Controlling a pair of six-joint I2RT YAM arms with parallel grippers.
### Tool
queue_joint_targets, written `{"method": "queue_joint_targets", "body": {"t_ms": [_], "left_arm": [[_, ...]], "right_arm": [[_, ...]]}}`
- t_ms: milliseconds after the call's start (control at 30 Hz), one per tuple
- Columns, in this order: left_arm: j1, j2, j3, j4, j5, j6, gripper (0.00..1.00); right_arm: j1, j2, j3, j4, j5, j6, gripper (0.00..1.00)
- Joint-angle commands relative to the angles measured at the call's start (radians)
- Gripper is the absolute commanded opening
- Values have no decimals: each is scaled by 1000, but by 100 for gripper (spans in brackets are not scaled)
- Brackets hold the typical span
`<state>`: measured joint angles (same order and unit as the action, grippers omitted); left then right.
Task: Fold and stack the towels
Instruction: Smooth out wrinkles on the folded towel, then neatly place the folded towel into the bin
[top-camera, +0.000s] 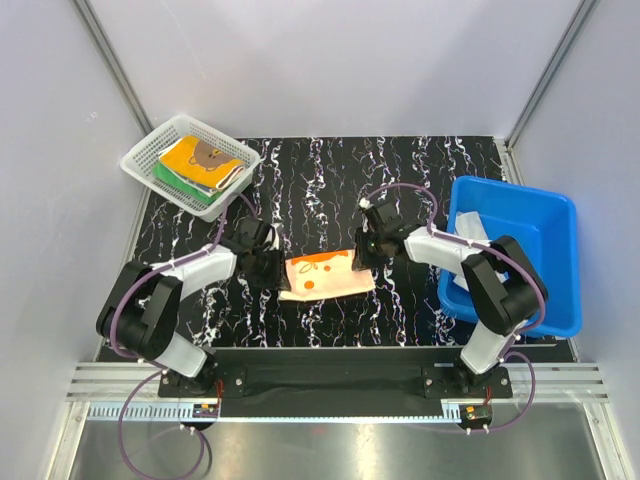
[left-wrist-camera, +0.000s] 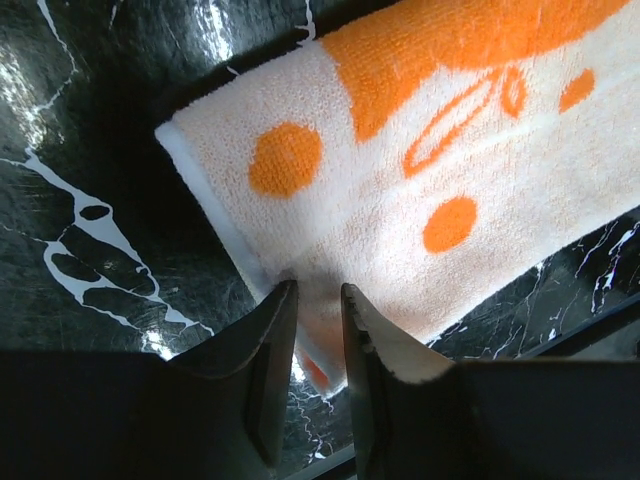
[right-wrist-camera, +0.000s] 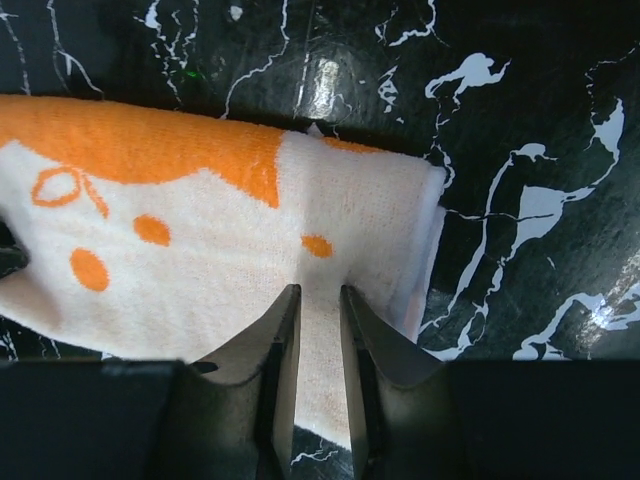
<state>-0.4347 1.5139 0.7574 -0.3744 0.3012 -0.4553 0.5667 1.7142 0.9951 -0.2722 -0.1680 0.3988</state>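
An orange and white towel (top-camera: 325, 273) lies folded on the black marbled table between the two arms. My left gripper (top-camera: 280, 272) is at its left end. In the left wrist view the jaws (left-wrist-camera: 318, 290) are slightly open over the towel's (left-wrist-camera: 400, 190) near corner. My right gripper (top-camera: 358, 256) is at its right end. There the fingers (right-wrist-camera: 320, 290) are slightly apart over the towel. A yellow bear towel (top-camera: 200, 160) lies folded on a green towel (top-camera: 175, 178) in the white basket (top-camera: 140, 165).
The white basket stands at the back left corner of the table. A blue tub (top-camera: 560, 230) stands at the right edge behind my right arm, with a pale cloth (top-camera: 468, 232) partly hidden inside. Grey walls close in the back and sides.
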Motion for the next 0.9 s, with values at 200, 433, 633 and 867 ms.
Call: {"method": "queue_joint_targets", "body": {"t_ms": [200,433,633,867], "left_arm": [[-1,-118,109,-109,-137,15,41],[28,-124,73,-75,-175,7,50],[79,-32,20,40,-28,-11,52],[79,43,-26,121,19,-37,52]], "right_arm": [[4,-13,13,59,13,21,28],[25,-94,-10,94,-62,95,28],[88,-76,43,137,-125,144,28],[136,-51,53,157,-108,163,27]]}}
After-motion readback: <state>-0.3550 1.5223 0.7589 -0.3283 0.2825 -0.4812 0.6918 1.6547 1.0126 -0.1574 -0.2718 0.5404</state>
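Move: The left hand is low over the towel's left edge, which is about 1 cm ahead and 1 cm to its left; the towel's middle is some 9 cm right and 2 cm ahead, and the white basket about 24 cm ahead and 18 cm left. The right hand is near the towel's other end: the middle lies about 6 cm left and 1 cm back, the right edge 2 cm right and level, and the blue bin roughly 30 cm right and 3 cm ahead. Down by about 1 cm first, the right hand's nearly shut fingers press on the towel near its right end, then come up nearly 6 cm and sweep some 7 cm left and a little back, over the towel's middle, its left side rolling up. The left hand hops up off the left edge, forward and left, opening to about half, and comes down again 3 cm away with its fingers astride that edge. ##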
